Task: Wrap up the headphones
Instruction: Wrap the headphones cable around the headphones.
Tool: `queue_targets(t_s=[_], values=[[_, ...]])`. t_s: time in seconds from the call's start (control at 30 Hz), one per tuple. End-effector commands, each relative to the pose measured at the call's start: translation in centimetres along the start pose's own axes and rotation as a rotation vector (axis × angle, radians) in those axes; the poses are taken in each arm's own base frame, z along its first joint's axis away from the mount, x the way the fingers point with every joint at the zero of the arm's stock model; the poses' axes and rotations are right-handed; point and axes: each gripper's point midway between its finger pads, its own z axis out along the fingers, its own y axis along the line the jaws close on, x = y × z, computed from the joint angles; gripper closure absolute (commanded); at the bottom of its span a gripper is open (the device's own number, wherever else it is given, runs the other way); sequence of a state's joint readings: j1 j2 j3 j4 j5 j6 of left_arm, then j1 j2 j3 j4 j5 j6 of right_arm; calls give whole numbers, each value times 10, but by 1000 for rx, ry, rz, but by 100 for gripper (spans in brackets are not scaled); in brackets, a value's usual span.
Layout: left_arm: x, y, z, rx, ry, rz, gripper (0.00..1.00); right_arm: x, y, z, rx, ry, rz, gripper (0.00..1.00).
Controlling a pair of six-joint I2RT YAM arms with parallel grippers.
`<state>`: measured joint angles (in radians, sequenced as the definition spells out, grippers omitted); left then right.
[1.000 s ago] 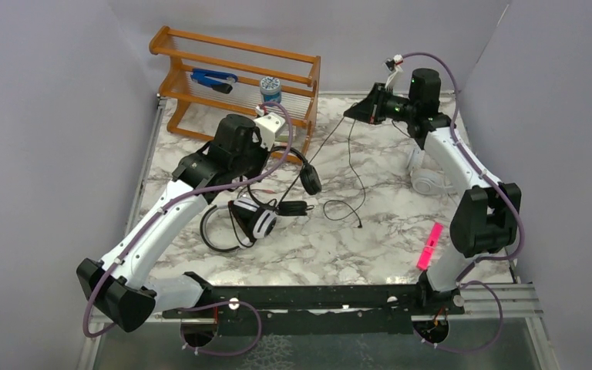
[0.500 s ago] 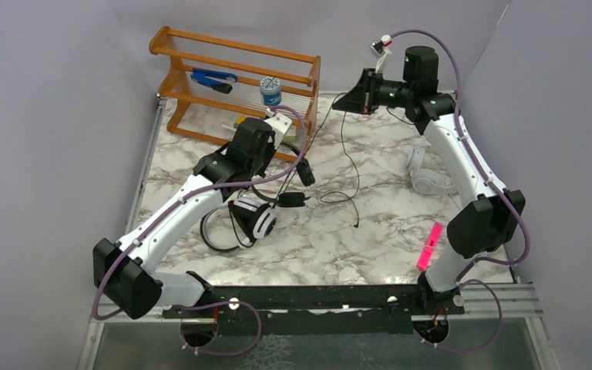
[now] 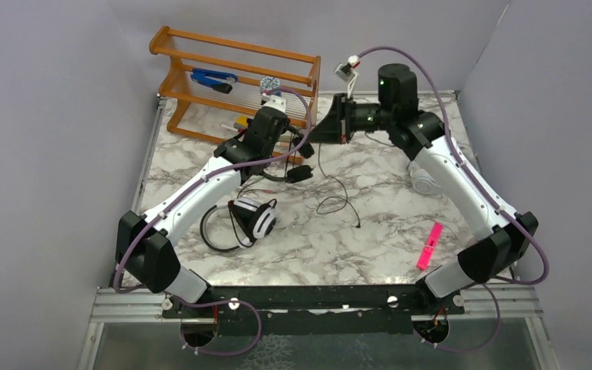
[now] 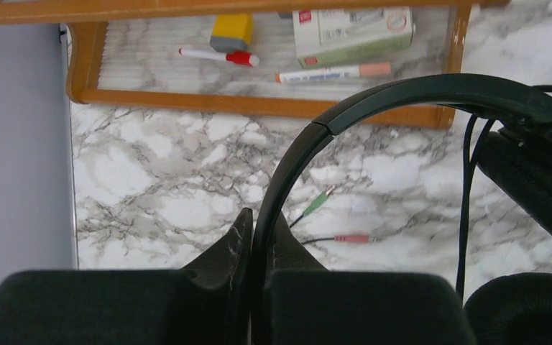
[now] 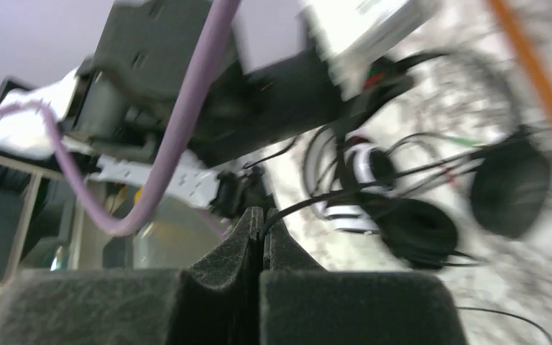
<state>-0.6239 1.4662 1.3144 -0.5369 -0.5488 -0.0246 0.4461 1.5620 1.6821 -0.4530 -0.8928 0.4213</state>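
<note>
My left gripper (image 3: pixel 289 154) is shut on the headband (image 4: pixel 374 100) of the all-black headphones (image 3: pixel 299 173), held above the table in front of the rack. The band runs between the pads in the left wrist view, with the ear pads (image 4: pixel 539 180) at the right. My right gripper (image 3: pixel 314 132), just right of the left one, is shut on their thin black cord (image 5: pixel 309 203). The rest of the cord hangs down to a loop (image 3: pixel 331 202) on the marble. White headphones with black pads (image 3: pixel 254 220) lie on the table below the left arm. All-white headphones (image 3: pixel 424 181) lie partly behind the right arm.
A wooden rack (image 3: pixel 231 58) stands at the back left with a blue tool (image 3: pixel 214 79) and a jar (image 3: pixel 270 83); markers (image 4: pixel 219 55) and a box (image 4: pixel 352 32) lie on its lower shelf. A pink clip (image 3: pixel 429 245) lies at the front right. Green (image 4: pixel 320 203) and pink plugs (image 4: pixel 352 238) rest on the marble.
My left gripper has carried the black headphones back toward the rack. My right gripper has swung left with the cord and now sits close to the left one.
</note>
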Motion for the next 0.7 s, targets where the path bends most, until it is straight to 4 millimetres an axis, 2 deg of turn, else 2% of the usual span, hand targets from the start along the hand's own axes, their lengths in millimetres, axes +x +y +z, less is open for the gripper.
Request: queue_targets(t_s=[0.0,0.1,0.2,0.3,0.37,0.43,0.57,0.67], values=[[-57,4,-4,-54,-128,-298,100,20,63,15,-113,-11,26,100],[-77,-1,-4,-33,-153,-370,100,29,88,14,-172,-24,45,100],[-102,0,-11,-17,-193,-470,100,39,109,10,-196,-52,43,100],[-135,5,-26,15,-256,-554,100,58,118,7,-217,-76,44,100],[-155,8,-37,44,-296,-596,100,69,116,3,-217,-111,28,100],[-173,10,-50,82,-333,-630,100,83,105,1,-205,-155,7,100],[-196,8,-74,182,-381,-666,100,86,83,-1,-150,-274,-94,98],[-204,3,-91,264,-399,-676,100,82,74,5,-174,-367,-180,97]])
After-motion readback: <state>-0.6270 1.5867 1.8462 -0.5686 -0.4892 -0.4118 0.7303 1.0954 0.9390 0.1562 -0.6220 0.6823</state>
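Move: The black headphones' ear cups, where the cable is to go round, lie about 3 cm left of the right hand, 3 cm ahead and 11 cm below; the right fingers already hold the cable. From the left hand, shut on the headband, the cups are some 11 cm right, 2 cm back and 2 cm lower. The white headphones lie 8 cm left of the left hand, 6 cm back, 21 cm below; the wooden rack's middle is about 28 cm ahead, 8 cm left and 13 cm below. The left hand, still gripping the black headband, lifts the headphones about 16 cm while drifting right and slightly forward, rolling some 35 degrees so its left side drops and its fingers tip up. The right hand keeps the cable pinched and draws it back about 12 cm, first edging left, then sinking a little, away from the ear cups as the cable runs straight between them. ##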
